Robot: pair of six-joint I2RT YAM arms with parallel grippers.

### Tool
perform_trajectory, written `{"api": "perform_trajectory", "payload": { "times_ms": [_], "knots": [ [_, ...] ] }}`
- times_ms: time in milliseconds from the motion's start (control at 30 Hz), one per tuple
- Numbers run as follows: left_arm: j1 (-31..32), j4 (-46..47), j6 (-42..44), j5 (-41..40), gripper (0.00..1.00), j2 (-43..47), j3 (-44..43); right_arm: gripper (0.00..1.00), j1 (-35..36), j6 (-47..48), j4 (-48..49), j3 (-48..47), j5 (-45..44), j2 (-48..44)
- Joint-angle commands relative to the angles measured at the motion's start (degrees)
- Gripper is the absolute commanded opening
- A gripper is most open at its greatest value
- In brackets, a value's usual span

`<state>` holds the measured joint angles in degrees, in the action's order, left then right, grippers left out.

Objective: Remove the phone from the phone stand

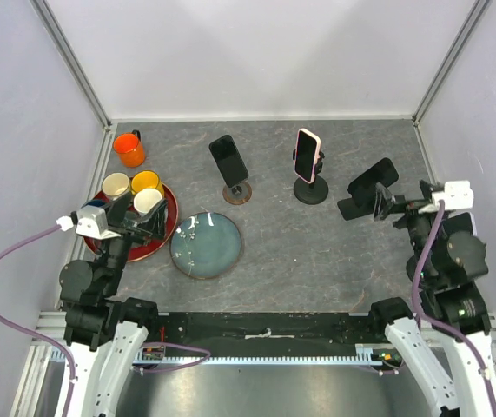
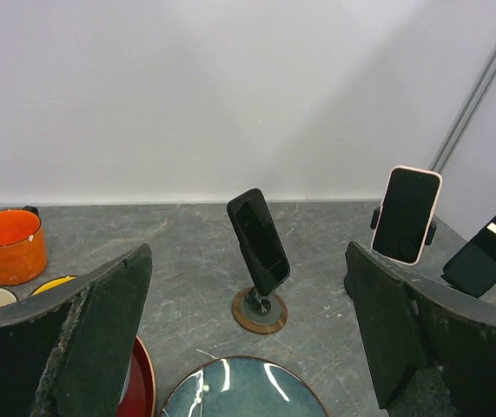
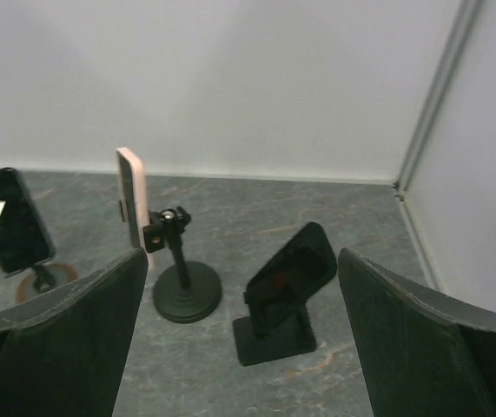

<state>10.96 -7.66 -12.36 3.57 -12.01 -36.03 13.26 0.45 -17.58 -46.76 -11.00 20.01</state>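
Note:
Three phones stand on the grey table. A black phone (image 1: 228, 159) (image 2: 259, 241) leans on a stand with a round wooden base (image 1: 237, 193). A pink-cased phone (image 1: 307, 155) (image 3: 131, 208) is clamped upright on a black round-based stand (image 1: 310, 191). A third black phone (image 1: 373, 178) (image 3: 291, 274) rests tilted on a black square-based stand (image 1: 352, 208). My right gripper (image 1: 386, 207) (image 3: 241, 261) is open just right of that phone, which shows between its fingers, untouched. My left gripper (image 1: 143, 219) (image 2: 248, 261) is open over the red tray, holding nothing.
A red tray (image 1: 148, 250) at the left holds cream (image 1: 115, 185), yellow (image 1: 146, 182) and white (image 1: 148, 201) cups. An orange mug (image 1: 129, 148) stands behind it. A blue-green plate (image 1: 206, 245) lies beside the tray. White walls close in the back and both sides.

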Motion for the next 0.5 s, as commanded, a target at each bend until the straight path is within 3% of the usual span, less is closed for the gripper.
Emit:
{"api": "perform_trajectory", "payload": {
  "times_ms": [0, 100, 333, 467],
  "knots": [
    [1.60, -0.86, 0.85, -2.87, 1.00, 1.90, 0.08, 0.98, -0.25, -4.57, -10.51, -11.73, 7.23, 12.55],
    [2.92, -1.13, 0.93, -3.48, 1.00, 2.87, 0.26, 0.98, -0.16, -8.70, -16.93, -19.03, 6.61, 20.47],
    [6.70, -1.66, 2.87, -6.38, 1.00, 6.12, 0.52, 0.98, -0.16, -17.40, -33.55, -32.41, -4.10, 34.56],
    [8.72, -1.57, 3.39, -7.44, 1.00, 7.61, 0.61, 0.98, -0.51, -24.17, -40.94, -35.24, -19.89, 38.44]
  ]
}}
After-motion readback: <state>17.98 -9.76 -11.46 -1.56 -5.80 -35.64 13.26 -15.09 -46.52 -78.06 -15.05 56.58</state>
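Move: The black phone on the square-based stand at the right lies some 28 cm ahead of the right hand, about in line with it sideways, and roughly 25 cm below. The pink phone on the round black stand is about 30 cm ahead of that hand and 18 cm to its left; the black phone on the wooden-based stand is some 30 cm ahead and 43 cm left, both roughly 22 cm below. From the left hand, the right-hand black phone lies about 30 cm ahead, 60 cm right and 25 cm below. The open right hand reaches forward about 7 cm towards the black phone on the square-based stand, first rising slightly and swinging some 3 cm left, then sinking about 4 cm and easing back a little to the right while its fingers tip down by roughly 30 degrees towards the table. Meanwhile the left hand, also empty and wide open, backs away 2.5 cm from the plate and phones with a slight upward tilt, and neither hand touches anything. ##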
